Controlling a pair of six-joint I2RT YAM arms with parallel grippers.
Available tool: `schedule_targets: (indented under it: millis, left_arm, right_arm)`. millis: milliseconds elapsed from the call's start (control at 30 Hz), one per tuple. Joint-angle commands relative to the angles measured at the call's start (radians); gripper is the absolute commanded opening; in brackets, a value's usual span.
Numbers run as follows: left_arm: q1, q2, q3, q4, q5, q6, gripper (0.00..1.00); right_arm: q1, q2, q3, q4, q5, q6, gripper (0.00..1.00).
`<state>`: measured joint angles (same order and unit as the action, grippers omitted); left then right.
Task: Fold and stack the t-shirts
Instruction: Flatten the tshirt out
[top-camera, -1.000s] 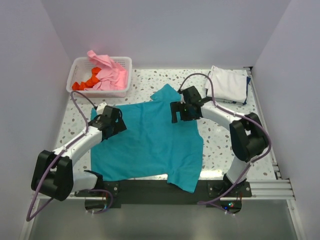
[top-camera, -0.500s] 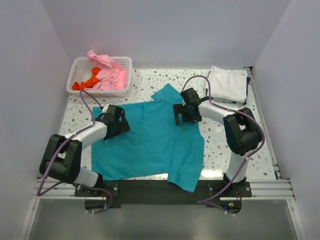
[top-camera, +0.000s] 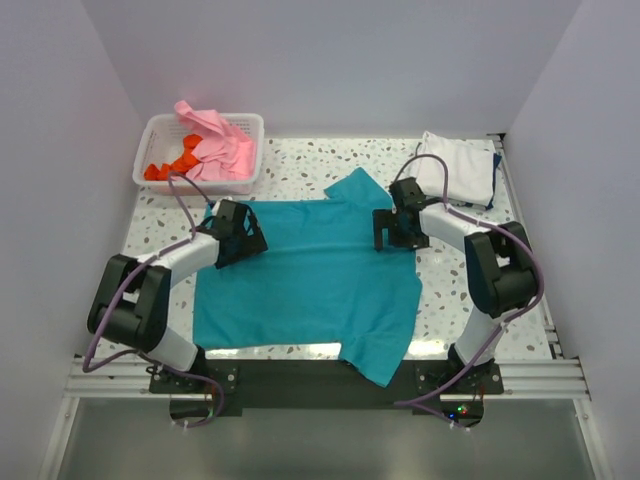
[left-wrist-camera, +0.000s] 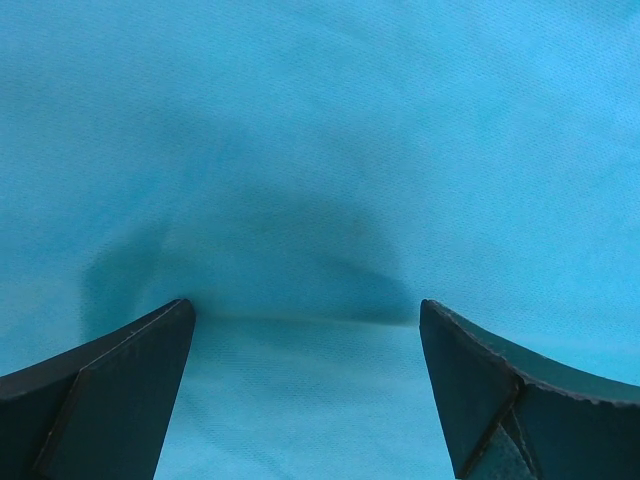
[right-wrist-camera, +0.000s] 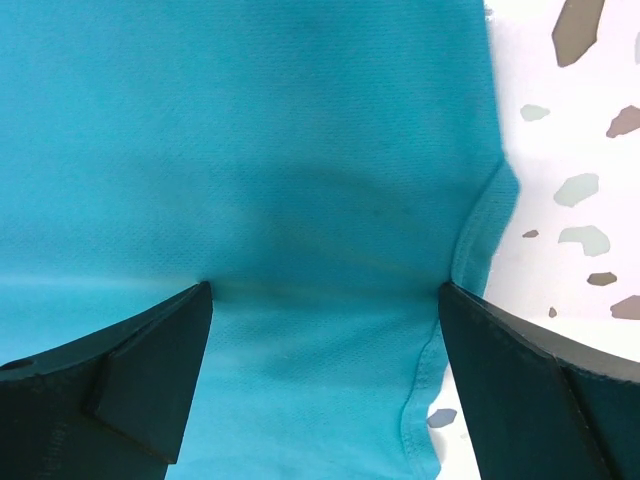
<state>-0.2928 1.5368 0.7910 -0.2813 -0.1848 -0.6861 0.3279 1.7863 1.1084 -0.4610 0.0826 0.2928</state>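
Note:
A teal t-shirt (top-camera: 310, 285) lies spread flat on the speckled table (top-camera: 300, 165). One sleeve points to the far side and another hangs toward the near edge. My left gripper (top-camera: 243, 236) presses down on the shirt's far left corner, jaws open wide, with teal cloth (left-wrist-camera: 320, 150) filling the left wrist view between the fingers (left-wrist-camera: 130, 370). My right gripper (top-camera: 393, 232) stands open on the far right part, beside a hemmed edge (right-wrist-camera: 470, 260). Neither is closed on the cloth.
A white slatted basket (top-camera: 160, 128) at the far left holds pink shirts (top-camera: 218, 145) and an orange-red one (top-camera: 172, 165). A folded white shirt (top-camera: 455, 165) lies at the far right over a dark blue one (top-camera: 494, 180). Grey walls enclose three sides.
Both grippers slid to the right, the left one also slightly farther away, while resting on the teal shirt. The shirt shifted right with them and its far edge now lies straighter.

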Motion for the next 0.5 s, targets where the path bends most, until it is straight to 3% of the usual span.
schedule_targets:
  millis: [0, 267, 467]
  left_arm:
    - [0.007, -0.05, 0.016, 0.008, 0.005, 0.023, 1.0]
    - [0.007, -0.194, 0.019, -0.036, -0.03, 0.025, 1.0]
    - [0.007, -0.265, 0.008, -0.045, -0.047, 0.017, 1.0]
  right_arm:
    - [-0.001, -0.047, 0.043, -0.053, -0.041, -0.046, 0.99]
    - [-0.001, -0.009, 0.33, -0.074, -0.081, -0.191, 0.99]
    - [-0.001, 0.201, 0.595, -0.082, -0.086, -0.251, 0.99]
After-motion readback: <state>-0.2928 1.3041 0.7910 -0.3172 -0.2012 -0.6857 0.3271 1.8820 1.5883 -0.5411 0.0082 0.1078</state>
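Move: On the t-shirt at 0 height or so from both hands, the far sleeve lies about 11 cm ahead of the right hand and 7 cm to its left, the white stack some 14 cm ahead and 10 cm to its right. From the left hand, the t-shirt's middle is about 13 cm right and 4 cm back, about 1 cm down; the basket stands some 20 cm ahead and 7 cm left. Lifting off the cloth, both open grippers end their smoothing strokes. The right swings up about 12 cm and forward about 11, drifting somewhat left over the far edge of the t-shirt towards above the far sleeve, its fingers tipping outward and turning a little counter-clockwise; the left rises almost straight up about 7 cm, tipping outward slightly. ##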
